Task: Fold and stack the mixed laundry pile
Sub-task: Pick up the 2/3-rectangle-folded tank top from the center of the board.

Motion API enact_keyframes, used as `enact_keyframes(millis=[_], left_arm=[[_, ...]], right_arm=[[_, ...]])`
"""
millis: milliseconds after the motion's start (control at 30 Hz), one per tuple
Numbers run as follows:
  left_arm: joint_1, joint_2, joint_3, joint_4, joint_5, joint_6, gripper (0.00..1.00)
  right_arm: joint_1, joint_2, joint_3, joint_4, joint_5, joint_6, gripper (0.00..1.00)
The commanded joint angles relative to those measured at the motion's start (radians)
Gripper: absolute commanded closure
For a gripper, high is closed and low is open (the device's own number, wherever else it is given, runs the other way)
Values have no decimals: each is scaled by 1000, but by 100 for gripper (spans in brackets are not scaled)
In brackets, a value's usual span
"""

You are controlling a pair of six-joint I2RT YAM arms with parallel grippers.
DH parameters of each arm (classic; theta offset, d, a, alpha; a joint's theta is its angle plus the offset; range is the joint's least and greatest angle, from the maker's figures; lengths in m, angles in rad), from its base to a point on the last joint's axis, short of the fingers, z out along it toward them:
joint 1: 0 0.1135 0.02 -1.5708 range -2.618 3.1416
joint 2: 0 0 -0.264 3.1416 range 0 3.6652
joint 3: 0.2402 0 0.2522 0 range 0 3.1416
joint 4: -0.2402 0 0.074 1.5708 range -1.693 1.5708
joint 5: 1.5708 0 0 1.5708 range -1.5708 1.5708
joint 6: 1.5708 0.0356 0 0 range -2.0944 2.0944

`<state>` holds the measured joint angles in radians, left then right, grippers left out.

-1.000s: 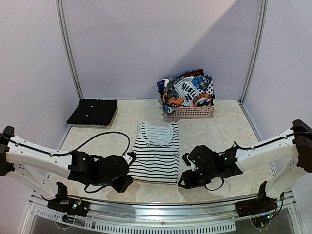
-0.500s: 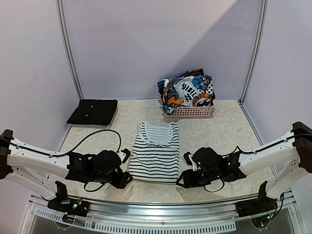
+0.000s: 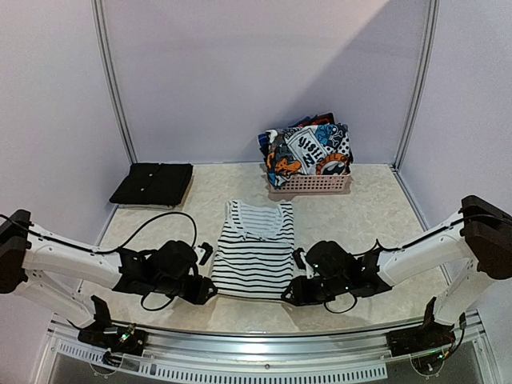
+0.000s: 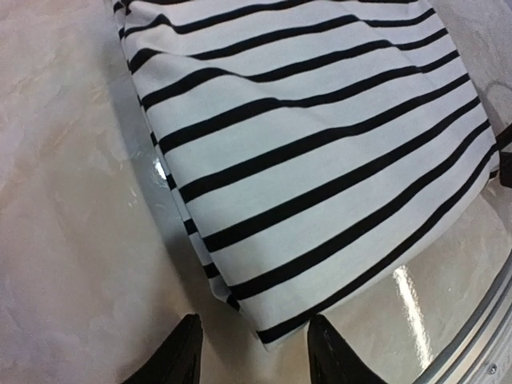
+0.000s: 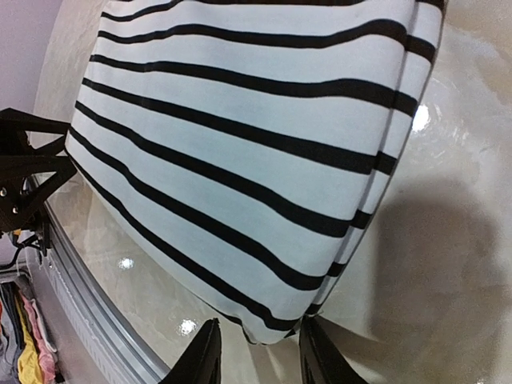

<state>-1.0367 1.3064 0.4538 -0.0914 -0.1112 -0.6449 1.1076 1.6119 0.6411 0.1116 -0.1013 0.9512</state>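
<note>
A white top with thin black stripes (image 3: 256, 252) lies flat in the middle of the table, neck away from me. My left gripper (image 3: 210, 290) is open at its near left corner; in the left wrist view (image 4: 254, 356) that corner (image 4: 264, 332) lies between the fingertips. My right gripper (image 3: 290, 296) is open at the near right corner; in the right wrist view (image 5: 258, 352) that corner (image 5: 276, 324) lies between the fingertips. The graphic-print garment (image 3: 308, 150) with bits of blue and red fills the pink basket (image 3: 310, 184). A folded black garment (image 3: 152, 184) lies at the back left.
The table's metal front rail (image 3: 256, 340) runs just below both grippers. Frame posts (image 3: 112, 80) and lilac walls close the back and sides. A black cable (image 3: 172, 224) loops from the left arm over the table.
The right gripper has moved inward and the left one down toward the striped top's near edge; they now sit at its two near corners.
</note>
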Motion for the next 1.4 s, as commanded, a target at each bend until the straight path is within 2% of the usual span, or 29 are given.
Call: enact_keyframes(millis=[0,367,500,700,767,1000,1367], left_arm=[[28,39,-21,54,53,-2,54],[30,88,-23,71,72,-20,64],[30,125,-13,74,82,-26,74],[29,163,-11,122,103,-36,93],[27,165,-15,132,104,-40,99],[2,122,-5,97,121,-47,100],[-67,5,51,-127,58,-61,100]], right_arm=[[-8,32,5,-83,33,-19,67],[-11,77,14,-79,22,-29,78],[-9,91,18,-79,13,-34,86],[-10,104,23,-81,7,-43,100],[-10,103,23,-78,4,-45,100],[-8,88,35,-125,-14,-60,100],[1,-12,29,-203,-31,-84,100]])
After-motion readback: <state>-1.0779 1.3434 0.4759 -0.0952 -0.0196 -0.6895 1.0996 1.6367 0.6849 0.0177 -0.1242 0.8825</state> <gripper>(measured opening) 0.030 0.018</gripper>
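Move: The tank top's near left corner sits at the left hand's open fingers, about 1 cm ahead, 1 cm right and 1 cm lower. Its near right corner is about 1 cm ahead of the right hand, level sideways and 1 cm lower. The tank top's middle lies some 16 cm ahead and 10 cm right of the left hand; the laundry basket is about 48 cm ahead and 9 cm right of the right hand, 5 cm higher. Both hands sink and pinch the tank top's near corners, left edging right, then drawing back about 2.5 cm. ##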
